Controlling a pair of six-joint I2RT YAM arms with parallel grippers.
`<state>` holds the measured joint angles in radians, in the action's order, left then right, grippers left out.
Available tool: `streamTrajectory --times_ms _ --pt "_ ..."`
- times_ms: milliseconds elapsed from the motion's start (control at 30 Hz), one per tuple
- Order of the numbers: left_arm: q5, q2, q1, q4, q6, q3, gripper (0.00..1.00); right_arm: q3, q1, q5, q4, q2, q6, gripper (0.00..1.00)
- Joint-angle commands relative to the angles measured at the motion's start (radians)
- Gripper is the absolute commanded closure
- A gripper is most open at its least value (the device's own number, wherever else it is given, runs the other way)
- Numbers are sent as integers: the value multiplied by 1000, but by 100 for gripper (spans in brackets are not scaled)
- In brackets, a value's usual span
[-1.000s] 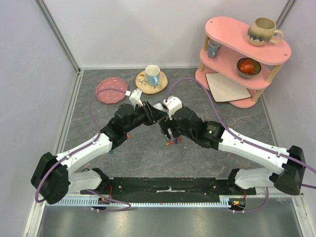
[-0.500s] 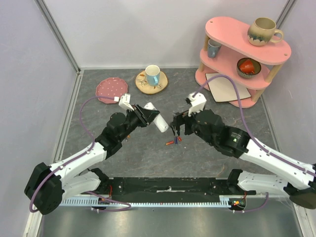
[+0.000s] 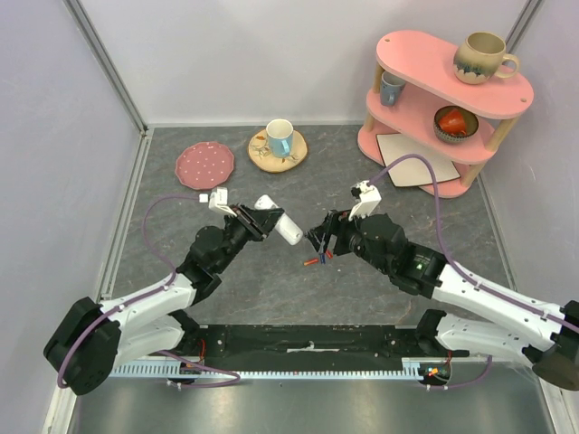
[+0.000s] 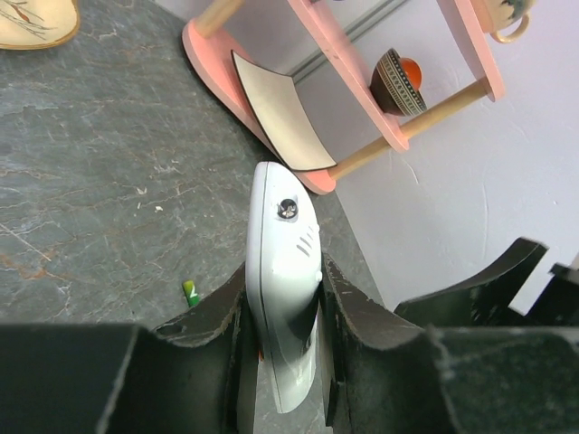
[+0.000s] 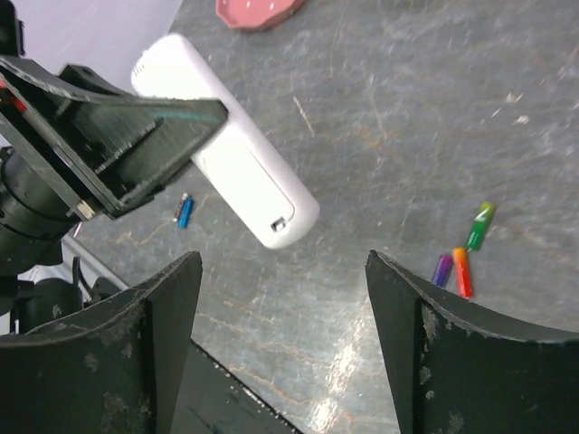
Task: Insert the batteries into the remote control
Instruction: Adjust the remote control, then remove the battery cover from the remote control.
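Note:
My left gripper (image 4: pixel 282 303) is shut on the white remote control (image 4: pixel 282 244), pinching its long sides and holding it tilted above the table. In the top view the remote control (image 3: pixel 284 227) juts out of the left gripper (image 3: pixel 261 218) toward the right gripper (image 3: pixel 317 240). The right gripper (image 5: pixel 283 262) hangs open and empty just short of the remote control's (image 5: pixel 231 158) end. The rear cover, with its latch (image 5: pixel 280 222), faces this camera. Green (image 5: pixel 479 226), orange (image 5: pixel 462 272) and purple (image 5: pixel 442 268) batteries lie together on the table. A blue battery (image 5: pixel 185 211) lies apart.
A pink three-tier shelf (image 3: pixel 425 127) stands at the back right with a mug (image 3: pixel 484 56), a bowl (image 3: pixel 455 122) and a white tile (image 3: pixel 418 160). A cup on a coaster (image 3: pixel 279 143) and a pink plate (image 3: pixel 204 165) sit at the back. A small white piece (image 3: pixel 204 195) on the left arm's cable is near the plate.
The two grippers, close together a second ago, have drawn apart. The left one carried the remote control left; the right one turned with its jaws apart.

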<state>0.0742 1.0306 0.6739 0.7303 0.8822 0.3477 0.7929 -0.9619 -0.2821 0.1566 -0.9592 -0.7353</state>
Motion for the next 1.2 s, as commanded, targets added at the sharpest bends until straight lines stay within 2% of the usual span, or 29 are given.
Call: streamTrajectory --times_ms 0,233,467,667,833,1167 --pt "84 -35 0 109 -25 -27 98 -108 3 90 -201 7 -131 21" --pt "131 -67 0 116 -60 -62 98 -196 20 185 -403 -26 -254 29" --pt "142 -72 3 146 -80 -78 98 -265 26 204 -621 -87 -389 43" --pt "144 -87 10 150 -109 -75 98 -241 28 221 -667 -159 -406 52" --pt "147 -101 19 139 -118 -75 98 -205 31 209 -624 -197 -409 56" --pt "157 -116 27 127 -126 -79 98 -207 40 181 -644 -222 -432 60"
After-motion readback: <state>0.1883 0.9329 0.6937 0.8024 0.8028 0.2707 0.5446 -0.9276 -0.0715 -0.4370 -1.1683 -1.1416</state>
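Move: The remote control, already gripped by the left hand, has its middle about 2 cm to that hand's right and roughly 1 cm below. From the empty, wide-open right hand its middle is some 10 cm left, 3 cm farther out and about 3 cm lower, with its free end nearer. The left gripper stands about 12 cm left and 3 cm ahead of the right hand; the loose batteries lie almost straight below it, some 2 cm ahead, 1 cm right and 18 cm down. The remote's free end is what the right hand closes in on: it first sinks about 4 cm, easing slightly back, then travels left about 6 cm in all while rolling its left side up some 25 degrees and tipping farther down, its fingers narrowing to about half their opening. The left hand keeps its grip and shifts the remote about 2 cm left, turning it slightly counter-clockwise. ##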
